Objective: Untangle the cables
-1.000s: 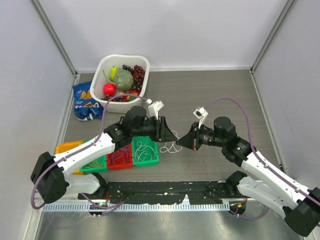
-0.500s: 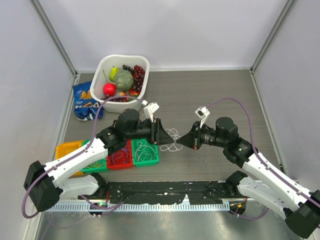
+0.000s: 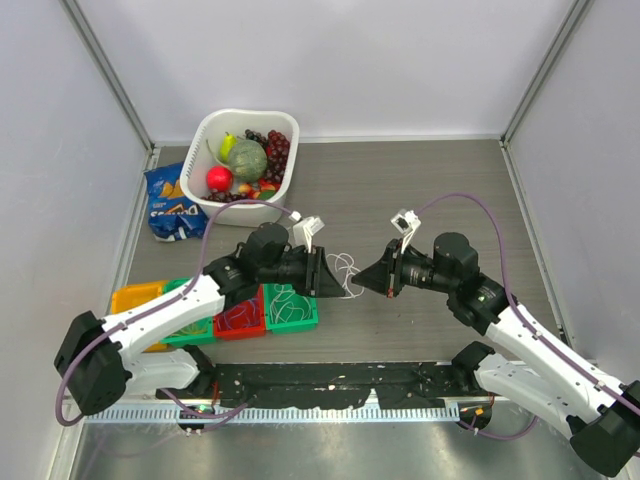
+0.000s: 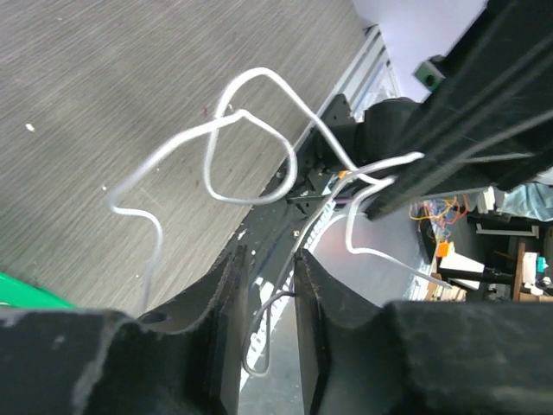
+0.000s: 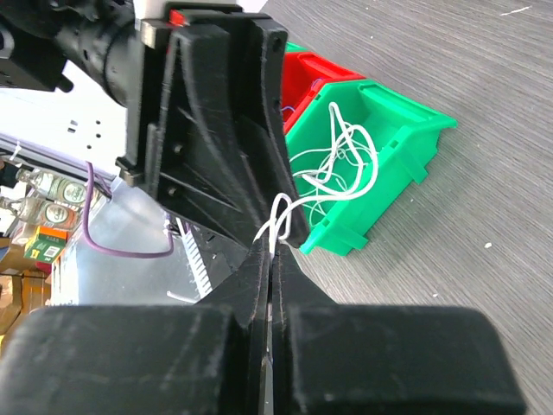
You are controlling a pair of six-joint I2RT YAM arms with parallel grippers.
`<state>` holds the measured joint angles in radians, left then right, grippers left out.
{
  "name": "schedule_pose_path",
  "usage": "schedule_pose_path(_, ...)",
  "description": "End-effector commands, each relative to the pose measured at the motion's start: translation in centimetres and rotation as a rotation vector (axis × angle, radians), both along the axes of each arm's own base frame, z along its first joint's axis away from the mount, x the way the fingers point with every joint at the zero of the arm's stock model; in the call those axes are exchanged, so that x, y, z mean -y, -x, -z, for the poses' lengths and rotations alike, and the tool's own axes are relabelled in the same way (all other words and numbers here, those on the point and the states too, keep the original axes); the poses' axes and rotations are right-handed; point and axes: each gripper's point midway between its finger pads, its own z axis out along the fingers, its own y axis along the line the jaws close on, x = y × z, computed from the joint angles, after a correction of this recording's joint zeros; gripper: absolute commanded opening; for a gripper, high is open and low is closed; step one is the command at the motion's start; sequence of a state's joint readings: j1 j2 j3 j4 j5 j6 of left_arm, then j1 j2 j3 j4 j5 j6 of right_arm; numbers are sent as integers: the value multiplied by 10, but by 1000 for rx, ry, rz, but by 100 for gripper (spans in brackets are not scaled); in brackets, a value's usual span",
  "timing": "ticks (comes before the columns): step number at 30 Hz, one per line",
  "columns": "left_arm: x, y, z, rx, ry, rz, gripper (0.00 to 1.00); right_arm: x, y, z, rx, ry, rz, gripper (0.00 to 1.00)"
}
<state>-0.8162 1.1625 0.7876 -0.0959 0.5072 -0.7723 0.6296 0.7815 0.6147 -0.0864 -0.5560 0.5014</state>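
Note:
A small bunch of thin white cables point(image 3: 346, 268) hangs above the table between my two grippers. My right gripper point(image 3: 366, 280) is shut on one white strand point(image 5: 281, 212), pinched at its tips point(image 5: 272, 252). My left gripper point(image 3: 328, 273) faces it from the left, almost tip to tip. In the left wrist view its jaws point(image 4: 270, 259) stand apart with a loop of cable point(image 4: 259, 333) lying in the gap and touching the right finger. More loops point(image 4: 259, 72) curl in the air beyond the jaws. No yellow-orange or blue cable shows between the grippers.
A green bin point(image 3: 290, 305) holding white cables point(image 5: 346, 164) sits below the left gripper, beside a red bin point(image 3: 238, 315), another green bin point(image 3: 190, 325) and an orange one point(image 3: 135, 300). A white basket of fruit point(image 3: 245, 150) and a blue chips bag point(image 3: 172, 205) stand at the back left.
The cable bunch still hangs between the grippers. My left gripper pulled back left, then came in again, and its jaws have narrowed slightly. The right gripper stays shut.

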Motion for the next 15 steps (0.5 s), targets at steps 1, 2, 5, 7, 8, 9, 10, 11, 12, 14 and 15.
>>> schedule_pose_path(1, 4, -14, -9, 55, -22, -25, 28, -6, -1, -36, 82, -73, -23, 1)
schedule_pose_path(2, 2, -20, -7, 65, -43, -51, 27, -6, 0, -35, 73, -72, -24, 1)
schedule_pose_path(5, -6, -32, -11, 106, -84, -126, 12, -7, -1, -32, 70, -75, -23, 1)
schedule_pose_path(7, -18, -45, -19, 161, -91, -228, 2, -6, -5, -28, 63, -63, -1, 1)
schedule_pose_path(8, -27, -50, -26, 188, -84, -289, 0, -5, -7, -23, 48, -48, 15, 1)
schedule_pose_path(9, -39, -59, -33, 230, -80, -376, 0, -2, -15, -19, 45, -27, 63, 1)
schedule_pose_path(10, -52, -62, -38, 269, -65, -437, 0, 4, -25, -12, 36, 4, 129, 1)
schedule_pose_path(11, -62, -67, -42, 294, -63, -495, 0, 6, -28, -7, 21, 23, 153, 1)
schedule_pose_path(12, -73, -70, -45, 320, -59, -546, 0, 8, -31, -2, 15, 36, 174, 1)
schedule_pose_path(14, -92, -68, -54, 358, -37, -614, 0, 12, -39, 6, -7, 54, 232, 1)
schedule_pose_path(15, -100, -67, -56, 374, -33, -638, 0, 14, -44, 10, -24, 62, 265, 1)
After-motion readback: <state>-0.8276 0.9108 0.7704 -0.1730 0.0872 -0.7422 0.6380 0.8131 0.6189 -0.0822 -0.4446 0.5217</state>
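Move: The white cable hangs from the right fingertips, and one strand already passes between the left hand's half-open tips, about 1 cm to their right and 1 cm lower. From the left hand, the right fingertips are some 4 cm right, 1 cm ahead and slightly higher; the green bin is roughly 12 cm left, 7 cm back and 15 cm below. For the right hand, the pinched cable sits right at its tips, 1 cm to the left. Left fingers shut on the white cable strand while the hand eases forward about 3 cm with a slight dip. They then pull it left and up, away from the right gripper, by some 5 cm each way as the wrist swings about 20 degrees counter-clockwise. The right hand keeps its pinch, almost still at first, then shifts about 2 cm forward. ##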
